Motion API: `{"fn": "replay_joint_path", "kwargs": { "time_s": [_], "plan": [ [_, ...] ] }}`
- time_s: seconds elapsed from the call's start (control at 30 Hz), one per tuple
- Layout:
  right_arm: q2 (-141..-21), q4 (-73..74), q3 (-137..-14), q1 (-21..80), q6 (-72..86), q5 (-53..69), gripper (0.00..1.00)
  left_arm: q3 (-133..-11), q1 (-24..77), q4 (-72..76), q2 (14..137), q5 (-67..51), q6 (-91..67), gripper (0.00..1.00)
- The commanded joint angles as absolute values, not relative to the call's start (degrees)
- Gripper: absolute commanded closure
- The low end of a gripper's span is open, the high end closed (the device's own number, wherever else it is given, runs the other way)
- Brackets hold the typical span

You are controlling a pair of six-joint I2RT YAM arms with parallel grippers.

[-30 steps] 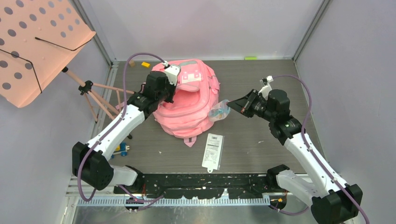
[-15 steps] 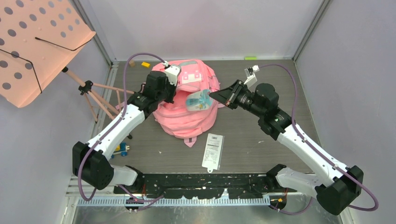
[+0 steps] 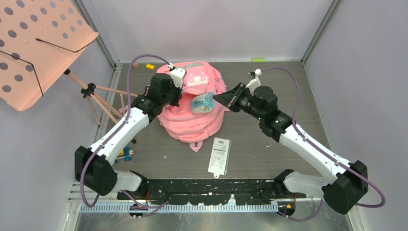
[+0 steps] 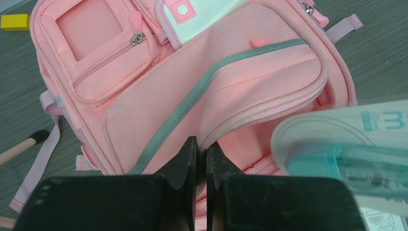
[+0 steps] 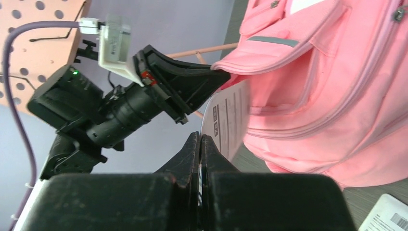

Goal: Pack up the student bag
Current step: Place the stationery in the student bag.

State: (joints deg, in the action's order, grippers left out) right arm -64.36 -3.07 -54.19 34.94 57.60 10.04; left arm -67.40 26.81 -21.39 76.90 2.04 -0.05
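The pink student bag lies on the table in the top view. My left gripper is shut on the rim of its front flap and holds the pocket mouth lifted; the jaws pinch pink fabric. My right gripper is shut on the edge of a clear and teal blister pack, which hangs at the pocket mouth. The pack fills the right of the left wrist view. From the right wrist, the pack's white printed back stands just under the lifted flap, with my gripper clamped on it.
A flat white carded package lies in front of the bag. The salmon music stand and its wooden legs stand at the left. A yellow block sits behind the bag, and a small blue toy by the left arm.
My right arm has swung left, carrying the blister pack from beside the bag to the held-open pocket mouth. The left gripper has kept its hold and place.
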Motion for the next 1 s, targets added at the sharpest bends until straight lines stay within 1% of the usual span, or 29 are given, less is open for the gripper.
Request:
{"fn": "replay_joint_path", "kwargs": {
  "time_s": [0.0, 0.07, 0.23, 0.33, 0.43, 0.6, 0.87, 0.97],
  "plan": [
    [-64.1, -5.5, -52.8, 35.7, 57.9, 5.2, 0.99, -70.3, 26.5, -15.1, 73.2, 0.3, -2.6, 1.0],
    [-65.0, -6.4, -51.4, 35.9, 57.9, 3.6, 0.99, -69.9, 26.5, -14.4, 72.7, -2.4, -2.5, 1.0],
    [-69.6, -12.0, -49.5, 36.9, 59.0, -2.4, 0.99, -69.3, 26.5, -13.1, 71.4, -3.8, -2.1, 1.0],
    [-73.1, -14.0, -51.0, 38.0, 58.0, -5.8, 0.99, -70.3, 26.5, -13.1, 71.5, -4.8, -1.9, 1.0],
    [-78.4, -14.4, -54.4, 40.4, 55.7, -10.6, 0.99, -74.7, 26.5, -15.6, 72.5, -4.0, -1.4, 1.0],
    [-88.5, -15.3, -62.3, 44.0, 53.4, -13.5, 0.99, -83.2, 25.9, -21.8, 75.9, -3.1, -0.3, 1.0],
    [-101.9, -16.0, -75.4, 47.7, 47.0, -21.3, 0.99, -93.0, 23.2, -27.5, 80.7, -7.7, 1.6, 1.0],
    [-104.9, -14.9, -78.9, 47.8, 44.7, -24.5, 0.97, -94.7, 22.2, -28.8, 81.5, -8.5, 1.5, 1.0]
  ]
}}
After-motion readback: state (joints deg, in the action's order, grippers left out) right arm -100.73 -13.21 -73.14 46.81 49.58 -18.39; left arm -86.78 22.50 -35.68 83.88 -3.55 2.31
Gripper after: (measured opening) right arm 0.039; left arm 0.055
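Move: The right hand already grips the stationery pack, which sticks out some 5 cm left of its fingertips, 3 cm ahead and a little lower. The bag's opening lies about 10 cm ahead of that hand, 11 cm left and 14 cm below. The lifted flap edge is 8 cm ahead, 16 cm left and 9 cm lower; a white packet lies on the table 12 cm back, 2 cm right and 30 cm down. The left hand has the opening 2 cm ahead, 5 cm right and 6 cm below. The left fingers keep their pinch on the flap edge and, after a small shift back and right, raise it about 5 cm, ending slightly forward. The right hand, still gripping the stationery pack, first sinks, easing forward, then drives forward and left into the opening under the flap, ending roughly 10 cm along each way, turned some 15 degrees clockwise. ##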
